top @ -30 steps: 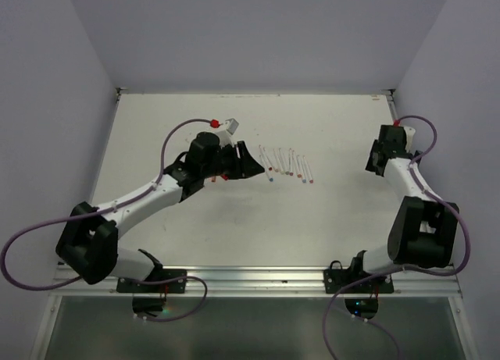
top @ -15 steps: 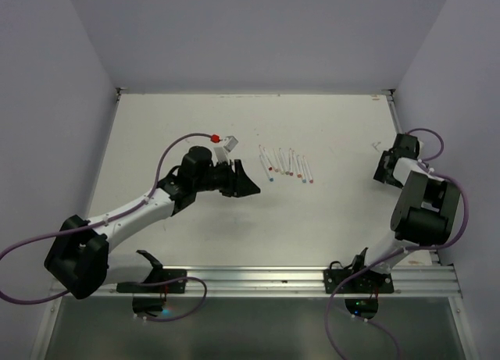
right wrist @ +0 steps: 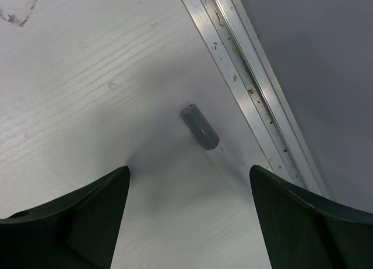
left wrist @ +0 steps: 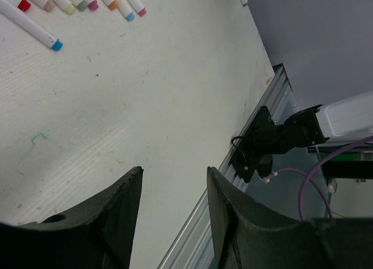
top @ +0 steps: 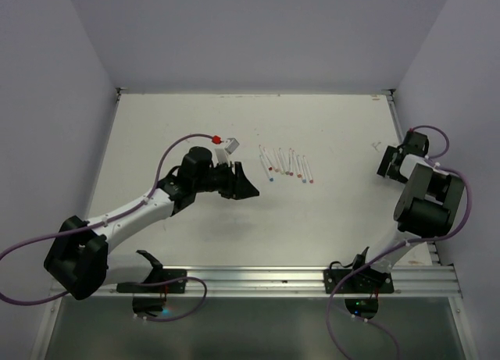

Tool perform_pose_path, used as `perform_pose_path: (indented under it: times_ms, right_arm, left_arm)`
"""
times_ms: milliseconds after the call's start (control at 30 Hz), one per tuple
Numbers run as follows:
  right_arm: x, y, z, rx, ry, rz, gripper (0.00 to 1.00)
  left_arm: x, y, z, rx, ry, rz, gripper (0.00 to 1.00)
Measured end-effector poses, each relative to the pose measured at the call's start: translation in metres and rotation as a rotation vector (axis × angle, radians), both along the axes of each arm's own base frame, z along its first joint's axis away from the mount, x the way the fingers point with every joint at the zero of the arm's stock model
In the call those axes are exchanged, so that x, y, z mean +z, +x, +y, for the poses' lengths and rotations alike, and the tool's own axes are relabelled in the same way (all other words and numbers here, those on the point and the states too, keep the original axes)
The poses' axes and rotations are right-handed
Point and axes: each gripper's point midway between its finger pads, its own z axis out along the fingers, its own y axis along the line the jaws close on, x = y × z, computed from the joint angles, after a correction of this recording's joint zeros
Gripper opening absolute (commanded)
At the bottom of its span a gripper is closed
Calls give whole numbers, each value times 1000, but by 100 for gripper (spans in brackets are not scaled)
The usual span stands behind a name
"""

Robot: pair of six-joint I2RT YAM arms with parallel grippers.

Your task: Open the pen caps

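Note:
Several thin white pens (top: 286, 165) lie side by side at mid-table. In the left wrist view their small coloured ends show at the top left, among them a red one (left wrist: 23, 4) and a blue one (left wrist: 56, 45). My left gripper (top: 248, 188) hovers just left of the row, open with nothing between its fingers (left wrist: 173, 174). Near the table's right edge my right gripper (top: 388, 166) is wide open (right wrist: 189, 171) over the table. Just beyond its fingertips a white pen lies with its grey cap (right wrist: 200, 126) on, untouched.
An aluminium rail (right wrist: 250, 88) runs along the table's right edge close to the grey cap, with the wall (right wrist: 326, 59) behind it. The front rail (left wrist: 192, 222) and the right arm's black base mount (left wrist: 274, 142) appear beyond my left fingers.
My left arm has drawn its gripper back a little towards the front, then held still. My right arm has folded back to the right edge, and its jaws have narrowed slightly.

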Motion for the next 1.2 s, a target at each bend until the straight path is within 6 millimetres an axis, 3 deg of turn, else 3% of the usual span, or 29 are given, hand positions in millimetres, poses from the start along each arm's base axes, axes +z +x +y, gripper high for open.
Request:
perform_pose_path:
  times_ms: [533,733,1000,1100,1200]
  right_arm:
    - [-2,4,-14,44,-16,6,75]
    - [-2,7,-16,79,-37,6,75]
    - [-7,20,-19,150,-60,-27,67]
    - [-6,26,-20,170,-71,-45,60]
    - [-9,30,-17,195,-61,-55,46]
  left_arm:
    - [-1,-5,-2,-31,-8,17,51]
    - [14,-8,-1,-35,-36,-20,51]
    - [27,-12,1,-39,-62,-55,51]
    - [26,-13,1,-43,-63,-52,51]
    - [27,-14,1,-48,-65,-52,51]
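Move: The grey cap of the pen lies about 2 cm ahead of the right hand, 2 cm to its right and 2 cm below, with the pen's body running back from it. The table's side rail runs some 7 cm to the hand's right; a dark table mark sits roughly 13 cm ahead and 7 cm left. From the left hand, the cap is some 57 cm right, 12 cm ahead and 15 cm down. Low over the grey cap, right hand edges 3 cm forward-right, turning counter-clockwise, fingers half-closing; left rises 3 cm. ##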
